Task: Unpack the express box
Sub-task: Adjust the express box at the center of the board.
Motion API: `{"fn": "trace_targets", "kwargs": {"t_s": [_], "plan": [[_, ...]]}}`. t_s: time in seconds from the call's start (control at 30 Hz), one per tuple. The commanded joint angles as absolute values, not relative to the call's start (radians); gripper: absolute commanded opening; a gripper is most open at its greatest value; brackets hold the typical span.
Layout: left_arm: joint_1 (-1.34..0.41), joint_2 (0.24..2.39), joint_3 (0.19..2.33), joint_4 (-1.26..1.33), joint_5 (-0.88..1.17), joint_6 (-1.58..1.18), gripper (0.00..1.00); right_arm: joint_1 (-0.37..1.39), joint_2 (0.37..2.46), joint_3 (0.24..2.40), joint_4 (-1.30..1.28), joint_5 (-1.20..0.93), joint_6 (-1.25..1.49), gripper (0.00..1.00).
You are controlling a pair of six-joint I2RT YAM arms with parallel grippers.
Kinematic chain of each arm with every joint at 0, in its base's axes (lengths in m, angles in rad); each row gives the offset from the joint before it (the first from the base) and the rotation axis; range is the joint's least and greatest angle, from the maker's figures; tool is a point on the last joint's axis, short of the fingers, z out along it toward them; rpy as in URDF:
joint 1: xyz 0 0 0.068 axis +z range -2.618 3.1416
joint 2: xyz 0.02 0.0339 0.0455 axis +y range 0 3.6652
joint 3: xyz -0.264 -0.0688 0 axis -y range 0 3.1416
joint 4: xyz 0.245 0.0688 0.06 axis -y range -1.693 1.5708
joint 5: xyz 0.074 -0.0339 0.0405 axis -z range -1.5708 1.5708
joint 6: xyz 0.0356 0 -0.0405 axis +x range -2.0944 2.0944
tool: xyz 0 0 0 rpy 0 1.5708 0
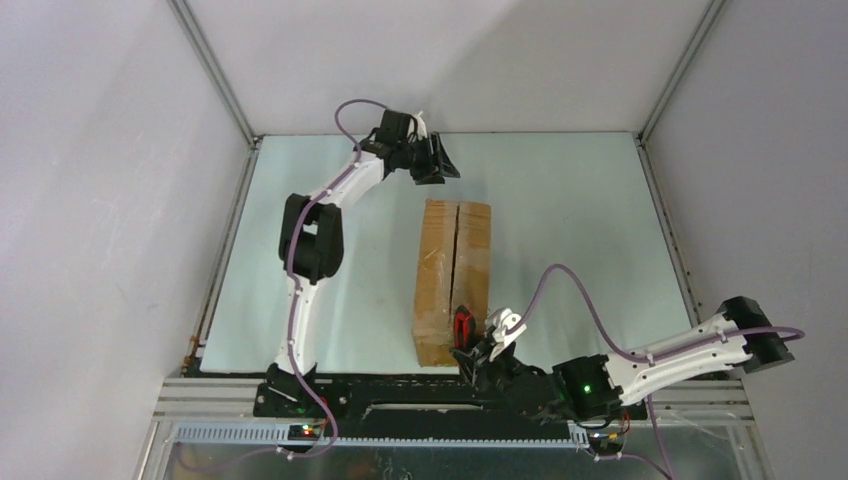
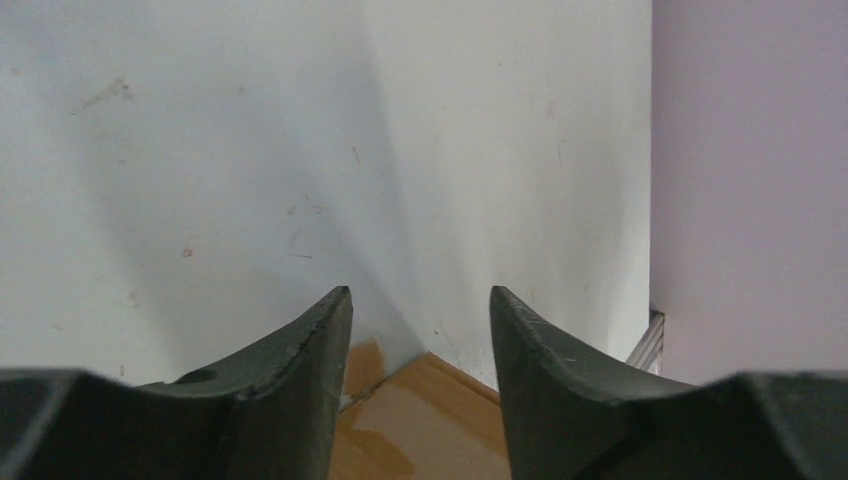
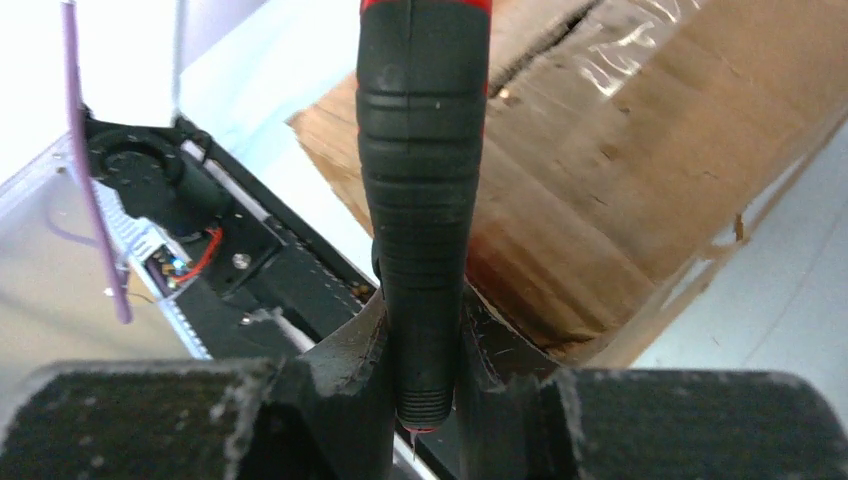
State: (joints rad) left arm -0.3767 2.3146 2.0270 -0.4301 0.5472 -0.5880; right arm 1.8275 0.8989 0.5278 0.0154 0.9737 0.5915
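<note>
The express box [image 1: 452,280] is an oblong brown carton lying lengthwise in the middle of the table, with a dark seam running down its taped top. My left gripper [image 1: 440,165] hovers just past the box's far end, open and empty. In the left wrist view its fingers [image 2: 320,340] stand apart over a corner of the box [image 2: 440,420]. My right gripper [image 1: 472,350] is at the box's near end, shut on a red-and-black utility knife [image 1: 462,325]. The right wrist view shows the knife handle [image 3: 420,200] clamped in the right gripper [image 3: 422,330], with the box [image 3: 620,170] just behind.
The pale table [image 1: 560,230] is ringed by grey walls with aluminium rails [image 1: 660,200]. The arm bases and a black mounting bar [image 1: 400,395] run along the near edge, close to the box's near end. A purple cable [image 1: 580,300] loops over the right arm.
</note>
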Motion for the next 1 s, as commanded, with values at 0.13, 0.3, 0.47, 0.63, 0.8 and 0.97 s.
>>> {"fn": "trace_targets", "kwargs": {"t_s": [0.13,0.3,0.47,0.63,0.8,0.97], "plan": [[-0.391,2.202,1.840,-0.265,0.647,-0.652,0.46,1.726,0.767,0.413,-0.044,1.056,0.697,0.00],[-0.385,2.037,1.599,-0.115,0.600,-0.718,0.42,1.640,0.733,0.404,-0.022,1.025,0.622,0.00],[-0.384,1.891,1.384,-0.030,0.552,-0.733,0.40,1.505,0.693,0.371,0.038,0.930,0.554,0.00],[-0.380,1.749,1.200,-0.006,0.476,-0.760,0.37,1.408,0.635,0.347,0.024,0.886,0.544,0.00],[-0.382,1.582,0.933,0.113,0.395,-0.831,0.35,1.324,0.601,0.324,0.054,0.841,0.519,0.00],[-0.392,1.375,0.697,0.098,0.236,-0.892,0.34,1.259,0.608,0.291,0.106,0.812,0.510,0.00]]}}
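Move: The left hand hangs just beyond the express box, whose far end lies about 6 cm back from it. The box's middle is roughly 22 cm back, 1 cm to the right and 7 cm lower. The right hand, with the red knife shut in its fingers about 2 cm ahead, is at the near end. From that hand the box's middle is some 13 cm ahead, 2 cm to the left and 10 cm lower. Both hands come to work on opposite ends of the express box to turn it. The left dips back onto the far end, then sweeps left along with it, about 12 cm each way, turning counter-clockwise as its fingers narrow. The right, still gripping the knife, bears on the near end and goes about 11 cm forward and 9 cm right, turning some 20 degrees clockwise. ##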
